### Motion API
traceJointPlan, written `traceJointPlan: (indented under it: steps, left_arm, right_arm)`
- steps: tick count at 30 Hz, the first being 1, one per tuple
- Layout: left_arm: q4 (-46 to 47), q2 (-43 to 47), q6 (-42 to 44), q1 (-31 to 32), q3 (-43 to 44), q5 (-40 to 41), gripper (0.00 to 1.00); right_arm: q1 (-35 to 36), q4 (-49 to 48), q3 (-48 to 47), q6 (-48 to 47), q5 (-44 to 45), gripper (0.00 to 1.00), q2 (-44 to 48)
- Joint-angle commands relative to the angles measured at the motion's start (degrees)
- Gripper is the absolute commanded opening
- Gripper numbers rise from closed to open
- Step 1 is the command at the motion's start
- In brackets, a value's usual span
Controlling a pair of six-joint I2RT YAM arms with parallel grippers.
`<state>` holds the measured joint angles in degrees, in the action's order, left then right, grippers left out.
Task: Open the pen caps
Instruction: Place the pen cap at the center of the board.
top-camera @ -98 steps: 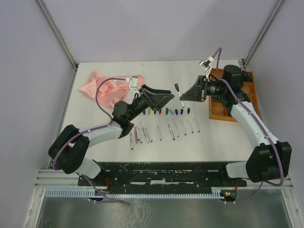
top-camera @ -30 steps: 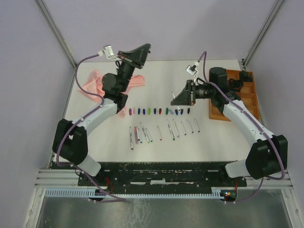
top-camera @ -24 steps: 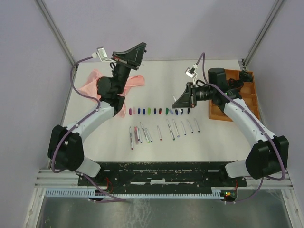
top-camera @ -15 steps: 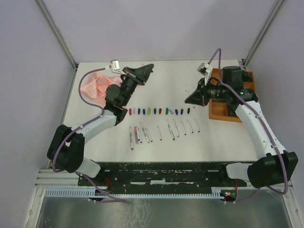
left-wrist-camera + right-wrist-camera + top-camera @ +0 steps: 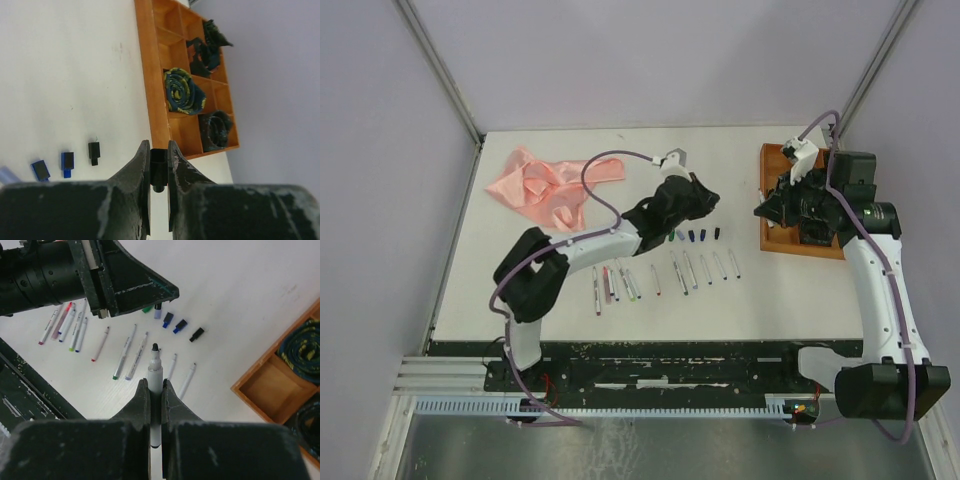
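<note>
My left gripper [image 5: 159,148] is shut on a stubby black pen cap [image 5: 159,167], held above the table near the right end of the cap row. Below it lie a black cap [image 5: 94,151] and two blue caps [image 5: 67,161]. My right gripper [image 5: 155,386] is shut on a white pen [image 5: 155,371] with its black tip bare, held above the table. From above, the left gripper [image 5: 707,201] hangs over the cap row [image 5: 698,236], and the right gripper [image 5: 764,210] sits by the tray's left edge. Several uncapped pens [image 5: 682,272] lie in a row.
An orange compartment tray [image 5: 772,240] with rolled items stands at the right. A pink cloth [image 5: 545,185] lies at the back left. The left arm [image 5: 100,275] crosses the top of the right wrist view, above more caps [image 5: 180,326].
The left arm came down from a raised pose at the back left to the middle over the cap row. The right arm drew back rightward to the tray, still holding the pen.
</note>
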<state>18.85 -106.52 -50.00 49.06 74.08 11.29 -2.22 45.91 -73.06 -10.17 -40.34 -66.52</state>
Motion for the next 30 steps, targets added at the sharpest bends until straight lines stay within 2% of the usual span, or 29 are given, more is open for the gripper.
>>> traceJointPlan:
  steps: [1,6,12,24,30]
  left_arm:
    - [-23.0,-9.2,3.6,2.9,17.4,10.5,0.03]
    - [-36.2,-21.7,4.4,4.3,34.9,11.9,0.03]
    - [-41.1,-31.4,4.0,4.8,45.9,11.9,0.03]
    - [-41.7,-41.1,3.6,5.0,56.7,10.0,0.03]
    - [-41.7,-43.1,3.0,5.0,58.6,9.5,0.09]
  right_arm:
    - [-2.9,1.4,2.3,-0.6,5.0,0.00,1.4]
    - [-5.2,2.0,2.5,0.7,3.0,0.00,-0.7]
    - [-6.2,1.0,3.1,1.9,3.6,0.00,-1.2]
    - [-6.8,0.9,3.4,2.0,3.6,0.00,-2.2]
    - [-6.9,1.0,3.3,2.1,3.7,0.00,-2.4]
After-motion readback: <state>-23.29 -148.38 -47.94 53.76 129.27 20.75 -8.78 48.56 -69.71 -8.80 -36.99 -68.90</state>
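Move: The left hand, holding a cap, is bound for the free spot at the right end of the cap row, about 8 cm to its right, 1 cm ahead and 19 cm below. The row's last black cap lies some 4 cm right and level with it; the nearer blue cap is level and directly beneath, and an uncapped pen lies 9 cm back and 9 cm right. From the right hand the spot is about 5 cm ahead, 3 cm left and 26 cm down. Left hand lowers its cap 16 cm and 8 cm right towards the row's end, tipping down; right withdraws its pen. ##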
